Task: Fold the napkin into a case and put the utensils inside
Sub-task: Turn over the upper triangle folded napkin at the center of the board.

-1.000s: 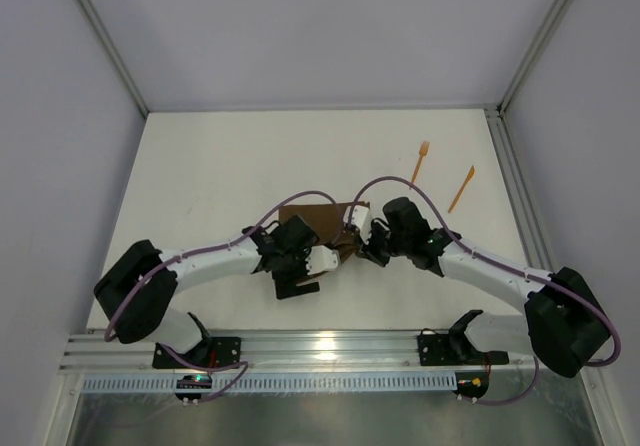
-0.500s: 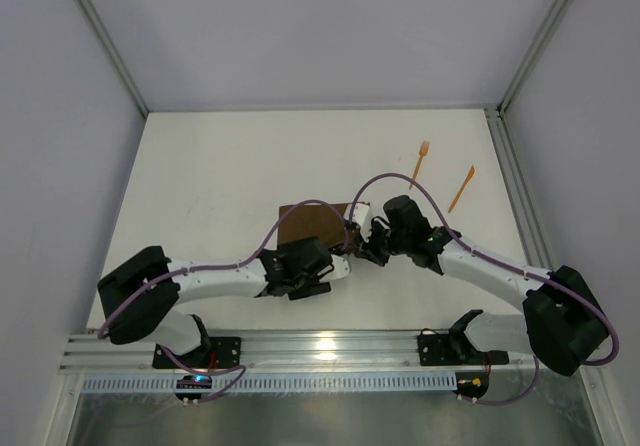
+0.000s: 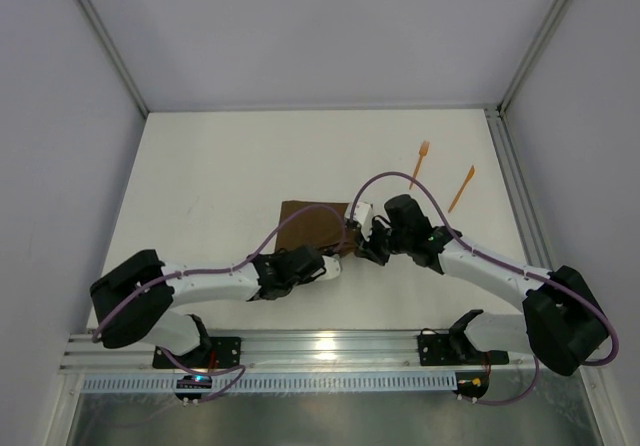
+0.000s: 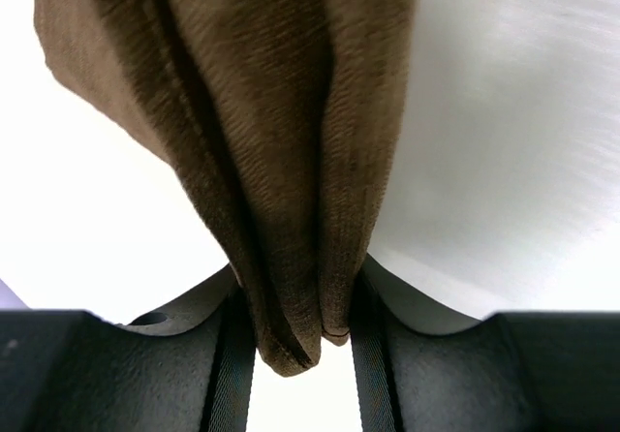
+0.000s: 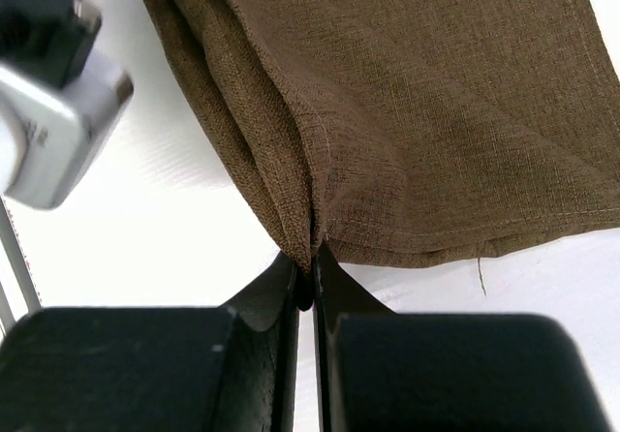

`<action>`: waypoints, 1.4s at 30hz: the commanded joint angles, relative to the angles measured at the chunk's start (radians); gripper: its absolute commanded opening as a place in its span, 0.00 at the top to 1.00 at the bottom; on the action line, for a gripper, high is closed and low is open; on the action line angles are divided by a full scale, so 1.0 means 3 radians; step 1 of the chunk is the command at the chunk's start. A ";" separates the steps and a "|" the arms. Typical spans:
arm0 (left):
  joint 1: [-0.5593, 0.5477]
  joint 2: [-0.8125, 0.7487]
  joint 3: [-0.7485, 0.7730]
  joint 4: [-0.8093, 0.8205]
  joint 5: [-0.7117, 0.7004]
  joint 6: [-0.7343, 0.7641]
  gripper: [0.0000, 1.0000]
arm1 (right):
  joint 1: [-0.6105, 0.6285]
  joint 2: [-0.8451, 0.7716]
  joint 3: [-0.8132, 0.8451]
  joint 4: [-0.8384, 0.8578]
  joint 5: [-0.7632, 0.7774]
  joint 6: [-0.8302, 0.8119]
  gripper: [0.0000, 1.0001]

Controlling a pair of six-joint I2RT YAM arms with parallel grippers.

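Observation:
The dark brown napkin [image 3: 308, 226] lies folded on the white table, partly lifted at its right end. My left gripper [image 3: 336, 266] sits at its near edge. In the left wrist view the bunched layers of the napkin [image 4: 281, 141] fill the gap of the left gripper [image 4: 295, 306], touching both sides. My right gripper [image 3: 354, 236] holds the right edge; in the right wrist view the right gripper [image 5: 312, 282] is shut on a pinched fold of the napkin [image 5: 426, 112]. Two orange utensils lie far right: a fork [image 3: 420, 163] and a pointed piece [image 3: 461, 188].
Both arms meet at the napkin, with purple cables [image 3: 385, 181] arching above them. A metal rail [image 3: 320, 346] runs along the near edge. Grey walls enclose the table [image 3: 220, 166] on the left, back and right.
My left arm has shifted slightly toward the napkin's near edge, and its jaws have closed from wide open onto the cloth layers. The right arm has stayed put.

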 commanded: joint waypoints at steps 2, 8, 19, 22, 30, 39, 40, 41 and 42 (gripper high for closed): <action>0.0207 -0.0198 -0.0015 -0.0024 0.0032 0.0040 0.65 | -0.0018 -0.0078 0.0070 0.0089 -0.0048 0.0029 0.97; 0.0341 -0.0254 0.0149 -0.0280 0.0339 0.0035 1.00 | -0.0023 -0.0073 0.0132 -0.0013 -0.0013 -0.0006 0.97; 0.0704 -0.0530 0.1171 -0.1997 0.0681 0.0587 1.00 | 0.0263 -0.0216 0.1230 -0.1194 0.0146 0.0030 0.97; 0.0760 -0.0693 0.1417 -0.2524 0.0671 0.0756 1.00 | 0.0442 -0.0242 0.1471 -0.1389 0.0095 0.0161 0.97; 0.0832 -0.1281 0.1672 -0.3393 0.0452 0.1099 1.00 | 0.1060 -0.0299 0.1472 -0.0833 0.0049 0.1036 0.97; 0.1087 -0.1532 0.2035 -0.4064 0.0375 0.1548 1.00 | 0.1516 0.0029 0.1257 0.0370 -0.0293 0.2604 0.97; 0.1087 -0.1522 0.2066 -0.4089 0.0375 0.1579 1.00 | 0.1521 0.0074 0.1247 0.0421 -0.0314 0.2698 0.97; 0.1097 -0.1507 0.2097 -0.4135 0.0380 0.1665 1.00 | 0.1516 0.0085 0.1196 0.0573 -0.0334 0.2764 0.97; 0.1103 -0.1491 0.2102 -0.4141 0.0410 0.1722 1.00 | 0.1516 0.0080 0.1155 0.0625 -0.0360 0.2826 0.97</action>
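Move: The napkin's near edge lies bunched right between your left gripper's half-open pads; its middle is about 6 cm ahead and 3 cm to the right, 2 cm below. Your right gripper already pinches that edge; from it the left gripper's bite lies roughly 12 cm left and 5 cm lower, and the napkin's middle 6 cm ahead, 10 cm left. The fork lies some 20 cm ahead and 14 cm right of the right gripper, 7 cm below. Nudge the left gripper a centimetre or so forward and left, shut it on the bunched edge, then raise it about 20 cm while carrying it some 14 cm left. Keep the right pinch shut and go up with it, about 15 cm, then swing left and back towards the base, tilting that wrist some 30 degrees as the napkin stretches between both hands. ##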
